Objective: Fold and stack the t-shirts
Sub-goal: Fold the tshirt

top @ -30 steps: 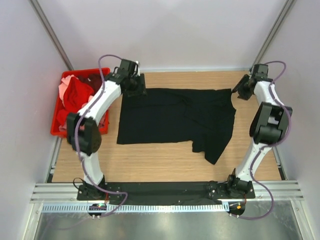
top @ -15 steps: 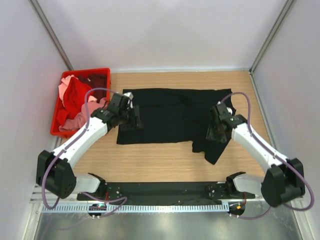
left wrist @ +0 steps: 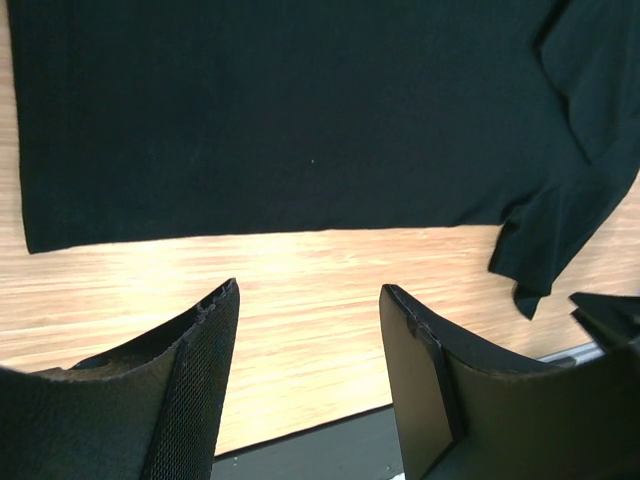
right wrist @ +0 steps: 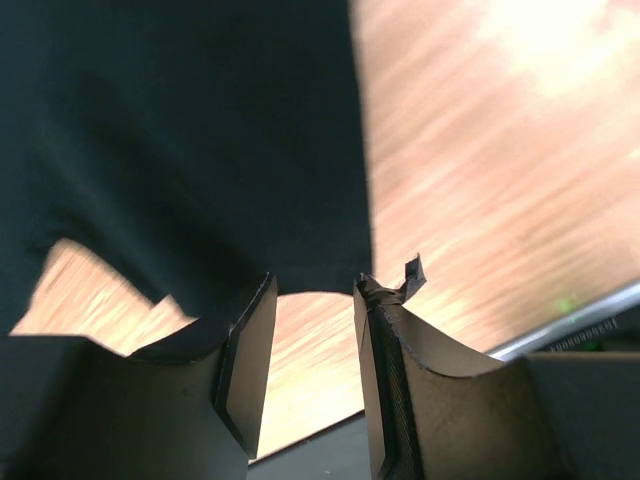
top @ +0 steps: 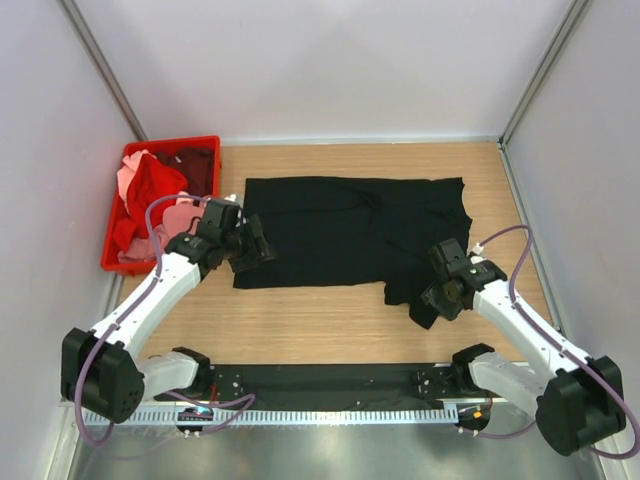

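Observation:
A black t-shirt [top: 345, 230] lies spread flat across the middle of the table, one sleeve [top: 425, 290] hanging toward the near right. My left gripper [top: 252, 252] hovers at the shirt's near left corner. In the left wrist view it [left wrist: 310, 295] is open over bare wood, with the black t-shirt's [left wrist: 300, 110] hem just beyond the fingertips. My right gripper [top: 438, 297] is over the near right sleeve. In the right wrist view it [right wrist: 312, 288] is open, with the sleeve edge [right wrist: 200, 150] right at its tips and nothing between the pads.
A red plastic crate [top: 112, 262] stands at the left edge and holds red [top: 150, 185], pink [top: 178, 213] and dark maroon [top: 195, 163] shirts. White walls close in three sides. A black rail [top: 320, 380] runs along the near edge.
Both arms have swung from the shirt's far corners back toward its near side. The left jaws have spread wider and the right jaws have narrowed a little.

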Tool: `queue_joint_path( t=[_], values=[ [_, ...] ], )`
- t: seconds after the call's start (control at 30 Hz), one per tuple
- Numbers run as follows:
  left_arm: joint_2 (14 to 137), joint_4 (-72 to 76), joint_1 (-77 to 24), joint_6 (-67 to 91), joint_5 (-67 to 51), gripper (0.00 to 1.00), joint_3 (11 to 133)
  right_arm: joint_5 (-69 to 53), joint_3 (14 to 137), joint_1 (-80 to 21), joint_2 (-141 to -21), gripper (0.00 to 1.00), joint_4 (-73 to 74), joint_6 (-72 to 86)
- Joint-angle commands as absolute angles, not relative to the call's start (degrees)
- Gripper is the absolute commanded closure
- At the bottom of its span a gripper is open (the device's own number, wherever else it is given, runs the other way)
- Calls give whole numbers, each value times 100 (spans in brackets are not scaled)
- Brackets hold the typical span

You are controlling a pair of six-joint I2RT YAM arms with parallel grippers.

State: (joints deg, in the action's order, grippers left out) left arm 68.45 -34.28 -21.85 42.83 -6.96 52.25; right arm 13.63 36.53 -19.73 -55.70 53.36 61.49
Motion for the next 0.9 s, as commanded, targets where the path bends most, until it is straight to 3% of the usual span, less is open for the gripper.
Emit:
queue_joint_path(
  t=[0.0,0.33,0.87],
  values=[
    [6706,-3234,-2031,4219,-791,40,5265,1907,3771,-1986,-5818,57,5774,7091],
    [6671,-3208,-1978,4131,-765,40,5194,1591,3095,-1995,-6108,60,5326,7549],
    [6750,-2874,-1951,4359,-817,42,4992,1502,2645,-1995,-5538,59,4869,8130]
  ],
)
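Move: The near corner of the shirt's outstretched sleeve lies about 4 cm back from the right hand, barely 1 cm to its right and some 6 cm below. The sleeve's inner corner is roughly 10 cm to that hand's left and 2 cm ahead, at the same height; the table's near edge is about 13 cm straight back. From the left hand, the near corner lies some 45 cm right, 14 cm back and 14 cm below. The sleeve's near corner is what the right hand drops onto: it sinks about 5 cm and draws back some 3 cm, then hovers just above table height while still turning, about 15 degrees clockwise in all. The half-open fingers stay apart and end astride the corner, the left one over the cloth, the right one beside its edge. ##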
